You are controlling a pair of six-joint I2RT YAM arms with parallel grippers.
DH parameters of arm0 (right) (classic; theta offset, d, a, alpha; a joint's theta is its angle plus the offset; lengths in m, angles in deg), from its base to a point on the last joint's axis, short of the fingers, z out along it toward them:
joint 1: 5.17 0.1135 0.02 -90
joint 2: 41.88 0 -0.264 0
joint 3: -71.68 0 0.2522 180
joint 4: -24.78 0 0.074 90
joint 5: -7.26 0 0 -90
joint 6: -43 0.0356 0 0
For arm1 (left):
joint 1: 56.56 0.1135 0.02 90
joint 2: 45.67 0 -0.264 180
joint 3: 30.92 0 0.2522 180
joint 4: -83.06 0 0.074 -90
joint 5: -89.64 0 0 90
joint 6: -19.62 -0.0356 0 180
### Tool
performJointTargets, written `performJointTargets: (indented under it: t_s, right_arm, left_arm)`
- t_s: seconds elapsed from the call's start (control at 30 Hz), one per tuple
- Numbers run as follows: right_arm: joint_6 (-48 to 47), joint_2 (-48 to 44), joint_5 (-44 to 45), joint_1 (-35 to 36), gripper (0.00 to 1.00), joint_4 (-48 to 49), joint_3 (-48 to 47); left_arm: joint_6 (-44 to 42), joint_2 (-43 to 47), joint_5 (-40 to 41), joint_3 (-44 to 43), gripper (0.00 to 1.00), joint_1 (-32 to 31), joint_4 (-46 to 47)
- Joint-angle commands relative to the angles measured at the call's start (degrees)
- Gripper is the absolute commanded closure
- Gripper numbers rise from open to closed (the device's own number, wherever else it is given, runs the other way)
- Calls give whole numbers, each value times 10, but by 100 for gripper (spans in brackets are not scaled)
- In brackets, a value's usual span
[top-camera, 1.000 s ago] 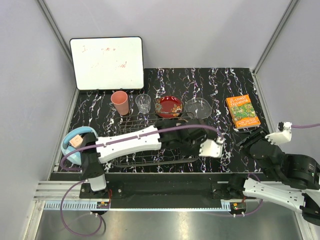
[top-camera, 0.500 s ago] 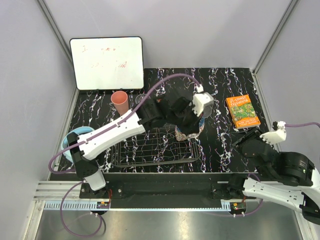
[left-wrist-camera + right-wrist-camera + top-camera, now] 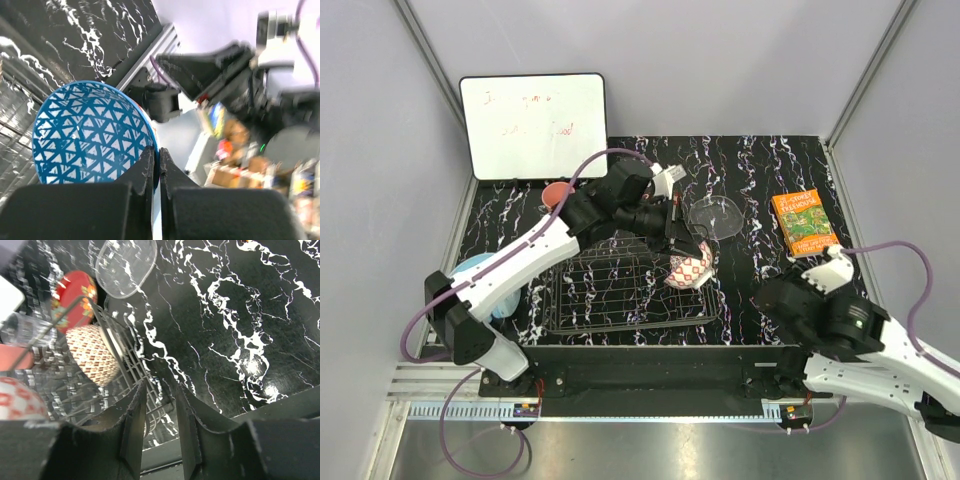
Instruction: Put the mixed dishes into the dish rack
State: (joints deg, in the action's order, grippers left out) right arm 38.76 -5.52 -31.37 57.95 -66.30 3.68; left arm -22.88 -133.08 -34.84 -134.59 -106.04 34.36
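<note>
My left gripper [image 3: 682, 250] is shut on the rim of the blue patterned bowl [image 3: 689, 270] and holds it tilted over the right end of the dish rack [image 3: 605, 295]. The left wrist view shows the bowl's blue triangle pattern [image 3: 90, 135] with the fingertips [image 3: 156, 150] pinching its rim. My right gripper [image 3: 767, 298] is open and empty, well above the table right of the rack [image 3: 125, 365]. The clear glass bowl [image 3: 715, 215], red plate [image 3: 75, 297], glass tumbler [image 3: 20, 330] and salmon cup [image 3: 556, 192] stand behind the rack. The beige speckled bowl is in the rack.
A white board [image 3: 533, 125] leans at the back left. An orange book [image 3: 804, 222] lies at the right. A light-blue tub stands left of the rack, partly under my left arm.
My left arm swung from the rack's front right toward the back and now holds the blue patterned bowl over the rack's right end. My right arm moved left toward the rack.
</note>
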Motion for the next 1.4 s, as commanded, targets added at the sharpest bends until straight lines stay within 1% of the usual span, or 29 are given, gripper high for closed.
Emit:
performJointTargets:
  t_s: [0.0,0.03,0.1,0.17,0.33,0.47,0.67,0.9,1.07,1.17,1.27,1.37]
  right_arm:
    - [22,62,1,3,63,46,3]
    - [21,69,1,3,63,58,1]
    - [20,79,5,3,63,76,-1]
    - [17,79,5,3,63,90,4]
    - [6,73,3,3,63,130,19]
    - [-8,78,-3,3,63,149,28]
    - [-14,79,-7,3,63,159,35]
    - [-23,82,-6,4,63,165,39]
    - [-28,78,-7,3,63,165,39]
    - [-27,69,-11,3,63,165,46]
    - [-27,67,-16,3,63,165,48]
    - [-27,71,-20,3,63,165,48]
  left_arm:
    - [137,16,-34,67,100,5,119]
    - [151,15,-37,93,100,16,136]
    - [172,8,-32,117,100,24,173]
    - [184,5,-26,123,100,37,185]
    - [199,1,5,129,100,36,171]
    - [215,-23,17,122,100,34,176]
    - [278,-46,19,122,100,5,174]
    - [330,-31,26,155,100,-13,153]
    - [343,-34,26,168,100,-8,162]
    - [349,-39,20,155,100,7,168]
    - [349,-42,21,145,100,26,153]
    - [363,-38,17,162,100,29,153]
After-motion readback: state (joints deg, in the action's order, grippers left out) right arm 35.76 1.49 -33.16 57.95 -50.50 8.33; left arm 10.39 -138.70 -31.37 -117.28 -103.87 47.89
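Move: The left hand holds the blue-lined bowl by its rim above the dish rack's right end. The gap meant for it, in the rack's front right, lies about 2 cm ahead, 1 cm to the right and some 20 cm below. The brown bowl already in the rack stands about 10 cm ahead, 20 cm down; on the table beyond, the glass plate lies some 27 cm ahead, 7 cm right. From the empty right hand the gap is roughly 18 cm left, 4 cm ahead, 10 cm below. The left hand lowers the blue-lined bowl about 11 cm towards the gap on the near side of the brown bowl, fingers still pinching its rim, edging a few centimetres forward, back and right, then forward again on the way, while rolling it some 35 degrees and turning about 20 degrees counter-clockwise. Meanwhile the empty, part-open right hand slides about 5 cm left and slightly forward and down towards the rack's right end, then waits there. ##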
